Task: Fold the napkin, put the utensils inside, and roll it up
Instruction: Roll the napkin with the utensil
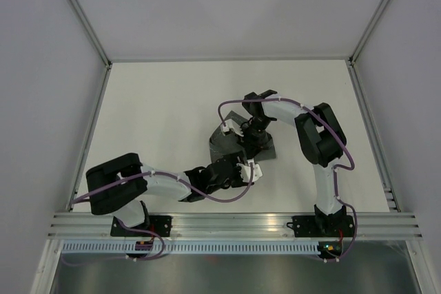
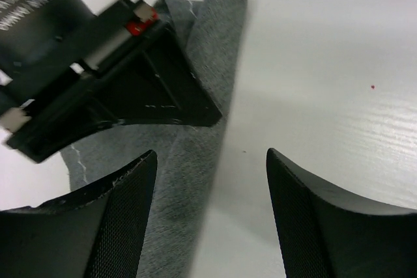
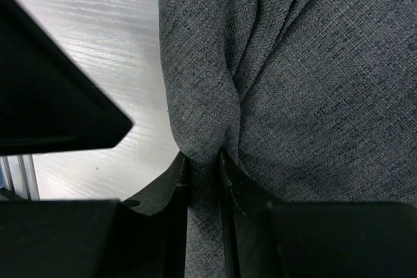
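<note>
The napkin (image 1: 234, 147) is a dark grey cloth lying bunched and partly folded in the middle of the white table. My right gripper (image 1: 252, 133) comes down on it from the far side. In the right wrist view its jaws are shut on a pinched fold of the napkin (image 3: 306, 89), the right gripper (image 3: 203, 168) squeezing the cloth between its fingers. My left gripper (image 1: 252, 170) sits at the napkin's near edge. Seen from the left wrist, the left gripper (image 2: 212, 216) is open, with a napkin (image 2: 195, 154) edge and bare table between its fingers. The utensils are out of view.
The right gripper's black body (image 2: 117, 76) looms just ahead of my left fingers. White walls enclose the table (image 1: 158, 115) on the left, far and right sides. An aluminium rail (image 1: 234, 224) carries both arm bases along the near edge.
</note>
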`<control>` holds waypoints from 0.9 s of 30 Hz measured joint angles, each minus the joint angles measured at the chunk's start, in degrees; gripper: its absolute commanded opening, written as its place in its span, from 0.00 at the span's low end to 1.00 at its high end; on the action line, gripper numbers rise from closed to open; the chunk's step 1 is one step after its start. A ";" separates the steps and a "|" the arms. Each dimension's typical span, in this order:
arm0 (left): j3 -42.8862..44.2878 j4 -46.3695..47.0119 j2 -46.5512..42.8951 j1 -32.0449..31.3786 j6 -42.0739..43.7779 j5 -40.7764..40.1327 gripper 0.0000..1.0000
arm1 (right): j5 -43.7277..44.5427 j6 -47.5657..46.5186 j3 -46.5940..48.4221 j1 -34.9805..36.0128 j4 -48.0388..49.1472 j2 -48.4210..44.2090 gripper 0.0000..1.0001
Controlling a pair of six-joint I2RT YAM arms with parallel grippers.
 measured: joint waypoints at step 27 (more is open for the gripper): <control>4.81 1.18 10.86 7.41 0.24 7.17 0.40 | -1.60 0.24 1.01 -0.83 -1.18 1.22 0.00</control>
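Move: Just ahead of the open left hand, about 4 cm forward and some 5 cm lower, lies the stretch of rolled napkin edge it is going for. The right fingers, already pinching the roll, stand about 5 cm ahead, 3 cm right and 5 cm below; the still flat part of the napkin lies roughly 9 cm ahead, 6 cm left and 6 cm down. From the right hand, that stretch is about 3 cm left and 1 cm back, level with it. Sinking about 4 cm towards the table first, the left hand then slides some 4 cm forward with its fingers spread, coming over the napkin roll right beside the right hand's grip. At the end its fingers draw in to about half open, one on either side of the roll. The right hand stays put and keeps its pinch. ##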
